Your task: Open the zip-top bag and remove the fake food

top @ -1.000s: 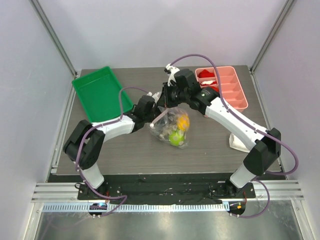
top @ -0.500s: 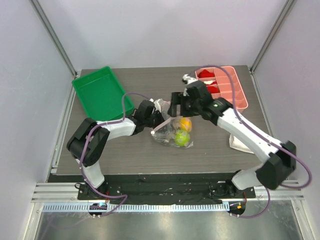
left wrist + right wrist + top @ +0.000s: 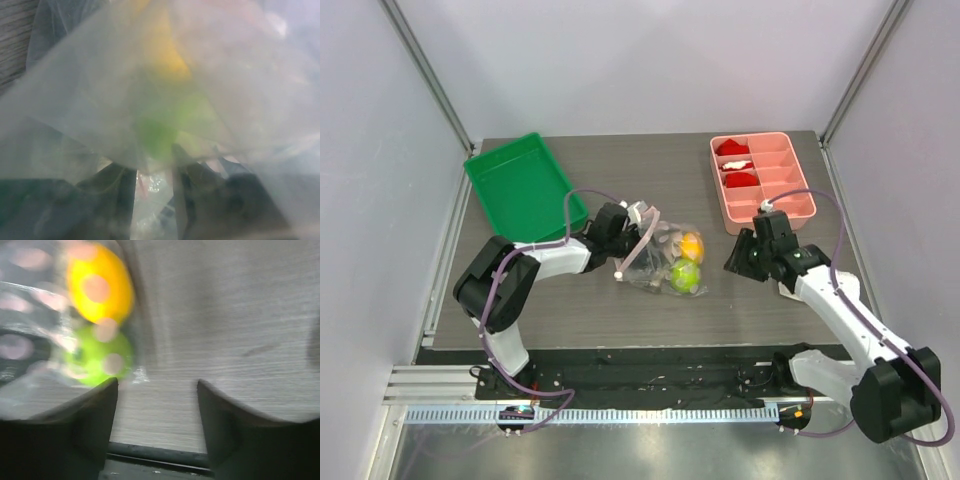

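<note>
The zip-top bag lies crumpled at the table's middle, its pink zip strip toward my left gripper. The yellow-orange fruit and the lime green fruit are inside it. My left gripper is part open at the bag's plastic near the mouth. In the left wrist view the bag fills the frame, with blurred green and yellow behind it. My right gripper is open and empty, apart from the bag on its left. The right wrist view shows that gripper open over bare table, with both fruits at upper left.
A green tray stands at the back left. A pink compartment tray with red-and-white toy pieces stands at the back right. A white object lies under the right arm.
My right gripper has come away from the bag's mouth and swung right and toward the near edge, now open. The left gripper is still at the bag, which has settled lower.
</note>
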Controlling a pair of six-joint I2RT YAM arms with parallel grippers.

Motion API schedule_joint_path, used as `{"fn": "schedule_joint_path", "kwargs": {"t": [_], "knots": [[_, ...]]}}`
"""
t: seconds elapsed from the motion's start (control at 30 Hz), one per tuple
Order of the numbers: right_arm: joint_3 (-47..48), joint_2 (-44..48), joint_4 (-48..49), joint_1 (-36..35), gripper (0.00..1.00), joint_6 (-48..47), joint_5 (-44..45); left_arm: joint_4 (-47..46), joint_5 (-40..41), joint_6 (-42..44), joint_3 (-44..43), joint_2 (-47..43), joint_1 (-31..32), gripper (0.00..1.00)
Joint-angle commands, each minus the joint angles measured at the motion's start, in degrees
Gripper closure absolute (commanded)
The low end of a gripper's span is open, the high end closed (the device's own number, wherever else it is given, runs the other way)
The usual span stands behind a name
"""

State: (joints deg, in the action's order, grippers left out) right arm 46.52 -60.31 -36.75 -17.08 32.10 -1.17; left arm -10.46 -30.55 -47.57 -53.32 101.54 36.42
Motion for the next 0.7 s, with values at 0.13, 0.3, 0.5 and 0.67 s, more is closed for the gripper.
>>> {"fn": "schedule_joint_path", "kwargs": {"t": [0.13, 0.3, 0.5, 0.67], "knots": [[-13.28, -5.86, 16.61, -0.5, 0.82, 6.04, -6.38, 0.17, -4.08, 0.81, -0.91, -1.17, 1.72, 0.57], [-15.93, -8.41, 28.11, -2.43, 0.84, 10.09, -8.23, -1.32, -5.22, 0.11, -1.35, 0.59, 2.86, 0.49], [-14.36, -16.4, 36.48, -3.74, 0.89, 10.35, -11.22, -2.9, -5.58, -0.42, -2.05, 1.65, 4.44, 0.44], [-13.56, -20.98, 43.5, -5.77, 0.91, 12.28, -16.05, -3.16, -4.26, -0.68, -3.02, 3.49, 5.32, 0.33]]}}
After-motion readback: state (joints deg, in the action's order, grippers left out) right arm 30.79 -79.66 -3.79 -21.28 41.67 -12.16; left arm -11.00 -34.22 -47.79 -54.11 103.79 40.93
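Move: The bag's closed end lies roughly 8 cm to the right hand's left, level fore-and-aft and about 11 cm below it; behind the film are the green food, 12 cm left and 1 ahead, and the yellow food, 11 left and 8 ahead. From the left hand, already in the bag mouth, the green food is about 6 cm right, 3 back and 4 lower; the yellow food is 7 right and 4 ahead. Right hand drops 11 cm, fingers shutting, then goes left to bag's closed end; left spreads, easing back-right towards green food. ##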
